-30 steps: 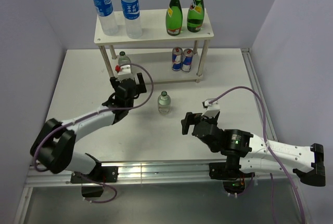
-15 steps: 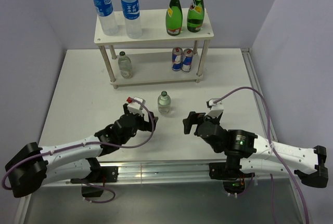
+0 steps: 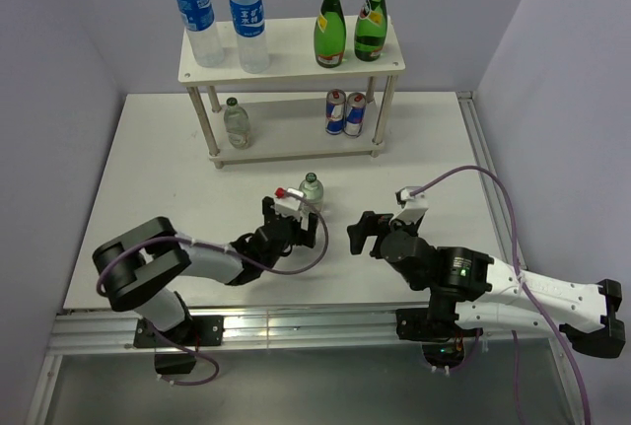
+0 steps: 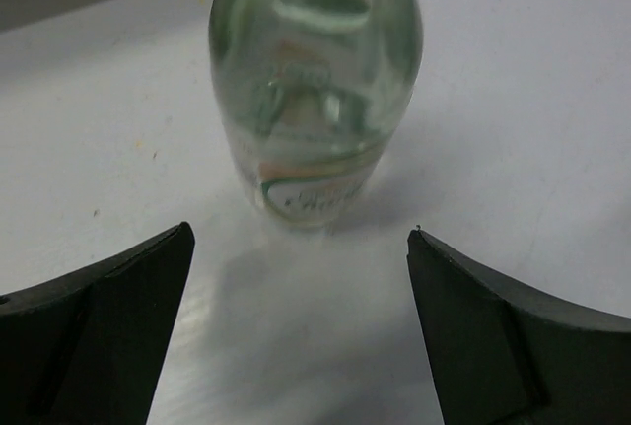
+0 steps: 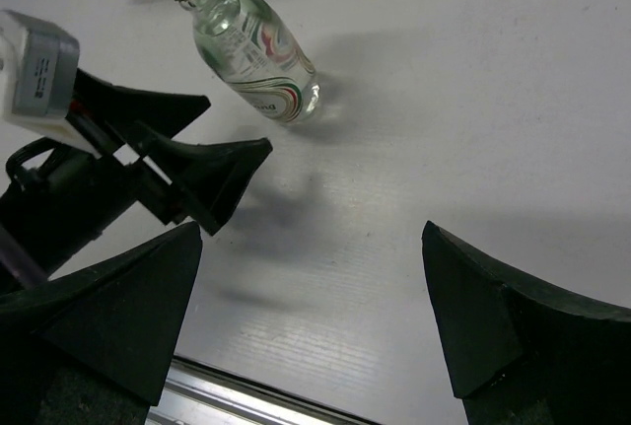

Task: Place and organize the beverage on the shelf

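A small clear glass bottle (image 3: 312,194) with a green cap stands on the table in front of the shelf (image 3: 292,63). My left gripper (image 3: 304,220) is open just in front of it. In the left wrist view the bottle (image 4: 315,90) stands beyond the open gripper (image 4: 301,247), apart from both fingers (image 4: 99,326). My right gripper (image 3: 361,233) is open and empty to the bottle's right. In the right wrist view the gripper (image 5: 311,238) is open, with the bottle (image 5: 251,55) and the left gripper (image 5: 187,169) ahead of it.
The shelf's top board holds two blue-label water bottles (image 3: 222,19) and two green glass bottles (image 3: 350,23). The lower board holds another small clear bottle (image 3: 235,123) at the left and two cans (image 3: 345,112) at the right. The table's near edge is a metal rail (image 3: 296,321).
My left arm has pulled back from the small bottle on the shelf's lower board and swung right to the loose bottle. The right arm has barely moved.
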Action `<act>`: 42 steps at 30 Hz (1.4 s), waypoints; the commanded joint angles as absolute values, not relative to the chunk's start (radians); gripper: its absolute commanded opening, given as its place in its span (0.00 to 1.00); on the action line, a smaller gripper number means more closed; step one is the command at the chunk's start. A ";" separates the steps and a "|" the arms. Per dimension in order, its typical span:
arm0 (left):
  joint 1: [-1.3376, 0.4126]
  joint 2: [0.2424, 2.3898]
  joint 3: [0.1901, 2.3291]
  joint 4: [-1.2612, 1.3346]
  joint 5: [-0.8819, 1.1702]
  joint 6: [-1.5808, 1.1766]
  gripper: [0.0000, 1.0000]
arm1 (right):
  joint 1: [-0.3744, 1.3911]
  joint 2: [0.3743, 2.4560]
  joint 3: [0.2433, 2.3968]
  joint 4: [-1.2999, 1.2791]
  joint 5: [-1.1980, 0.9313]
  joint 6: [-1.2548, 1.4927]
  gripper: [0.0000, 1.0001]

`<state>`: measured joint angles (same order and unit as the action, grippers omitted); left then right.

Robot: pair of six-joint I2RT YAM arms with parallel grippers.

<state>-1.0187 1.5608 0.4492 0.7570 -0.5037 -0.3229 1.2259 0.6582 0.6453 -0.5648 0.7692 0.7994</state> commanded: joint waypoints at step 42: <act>-0.605 1.632 0.903 0.732 -0.520 -0.218 0.00 | 1.221 0.577 0.581 -0.517 0.759 0.747 1.00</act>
<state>-0.6273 1.6943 0.8051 0.6449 -0.5602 -0.2436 1.2259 0.5892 0.5934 -0.5568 0.7502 0.7597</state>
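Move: About 8 cm ahead and 5 cm to the right of the left hand, roughly at its height, stands the last soda water bottle on the table. The first soda water bottle, on the lower shelf, is some 25 cm ahead and 14 cm to the left of the left hand; the cans there are about 27 cm ahead and 12 cm to its right. From the right hand, the table bottle lies roughly 10 cm ahead, 12 cm left and 8 cm lower. Reaching forward and a little right with open fingers, the left hand closes around the soda water bottle's body and goes on forward about 4 cm. It then swings some 12 cm left, still advancing, and lifts about 6 cm towards the lower shelf beside the first bottle, turning roughly 25 degrees counter-clockwise overall and keeping its grip. ##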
